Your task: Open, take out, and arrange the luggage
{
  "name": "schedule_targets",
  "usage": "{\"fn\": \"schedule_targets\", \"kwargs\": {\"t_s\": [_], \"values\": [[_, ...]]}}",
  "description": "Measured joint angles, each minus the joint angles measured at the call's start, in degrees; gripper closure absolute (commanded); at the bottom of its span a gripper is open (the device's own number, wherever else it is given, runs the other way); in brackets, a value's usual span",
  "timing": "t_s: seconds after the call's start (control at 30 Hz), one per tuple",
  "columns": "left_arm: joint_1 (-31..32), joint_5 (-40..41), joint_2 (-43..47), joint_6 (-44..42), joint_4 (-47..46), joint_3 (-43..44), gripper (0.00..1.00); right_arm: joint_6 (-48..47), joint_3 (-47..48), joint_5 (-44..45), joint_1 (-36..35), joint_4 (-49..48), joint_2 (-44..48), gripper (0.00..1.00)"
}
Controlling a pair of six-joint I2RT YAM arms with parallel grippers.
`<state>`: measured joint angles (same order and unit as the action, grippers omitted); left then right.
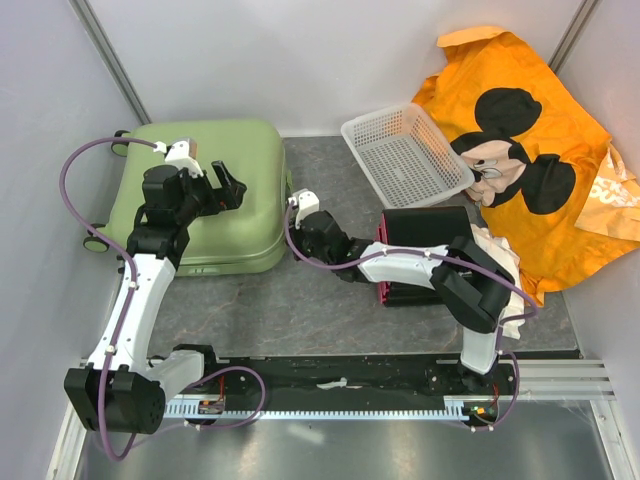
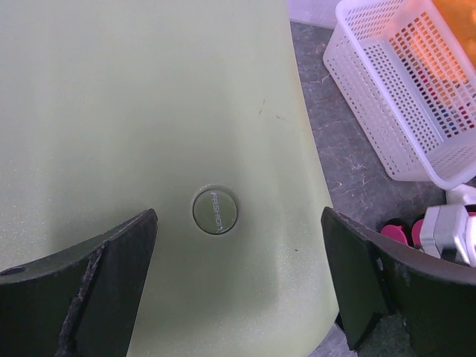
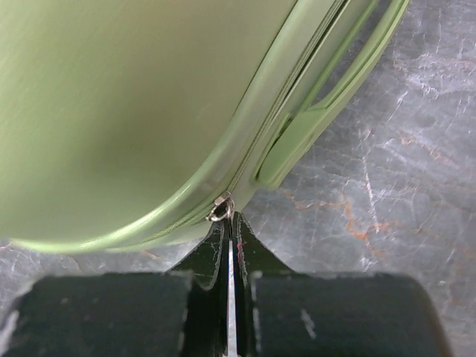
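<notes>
The luggage [image 1: 215, 170] is a pale green hard-shell suitcase lying flat and closed at the back left. My left gripper [image 1: 232, 188] hovers over its lid near the right corner. In the left wrist view its jaws stand wide open [image 2: 238, 223], with only the lid [image 2: 149, 111] and a round "FASHION" badge [image 2: 215, 210] between them. My right gripper [image 1: 298, 203] is at the suitcase's right side. The right wrist view shows it shut [image 3: 230, 222] on the thin metal zipper pull, right below the silver slider [image 3: 221, 208] on the green shell [image 3: 111, 97].
A white mesh basket [image 1: 405, 155] stands right of the suitcase. A black box with pink drawers [image 1: 425, 225] lies under my right arm. An orange Mickey Mouse cloth [image 1: 530, 150] fills the back right. Grey walls close in the left and back. The suitcase's side handle [image 3: 327, 111] is beside the zipper.
</notes>
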<state>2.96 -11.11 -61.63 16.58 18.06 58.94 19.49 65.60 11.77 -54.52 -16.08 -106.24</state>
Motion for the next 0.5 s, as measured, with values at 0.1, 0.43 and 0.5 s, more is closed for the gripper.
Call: {"fn": "schedule_targets", "kwargs": {"t_s": [0.1,0.43,0.5], "values": [[0.00,-0.02,-0.04,0.07,-0.02,0.00,0.02,-0.94,2.21,-2.23,1.97,1.53,-1.27,1.00],[0.00,-0.70,-0.70,0.28,-0.72,0.00,0.02,-2.95,10.58,-8.74,7.28,4.92,-6.86,1.00],[0.00,-1.09,-0.90,0.35,-1.07,0.00,0.02,-3.30,12.96,-9.46,8.35,5.33,-8.66,1.00]]}}
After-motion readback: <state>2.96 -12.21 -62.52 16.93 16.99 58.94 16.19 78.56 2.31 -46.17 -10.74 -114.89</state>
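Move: At the green suitcase's near right corner, the right hand already has the zip pull in its shut fingertips. The suitcase handle, beside the seam the pull is being taken along, has its middle about 11 cm straight ahead and 2 cm lower; the white basket stands some 20 cm ahead and 31 cm to the right, roughly 5 cm lower. From the left hand, the zip pull lies about 12 cm right, 9 cm back and 14 cm below. Drawing the pinched zip pull straight forward along the suitcase's right side, the right hand goes about 7 cm at a steady pace and level height, from the rounded near corner to alongside the handle. The fingers stay shut on the pull and keep pointing forward-left and down, with hardly any turn of the wrist. ##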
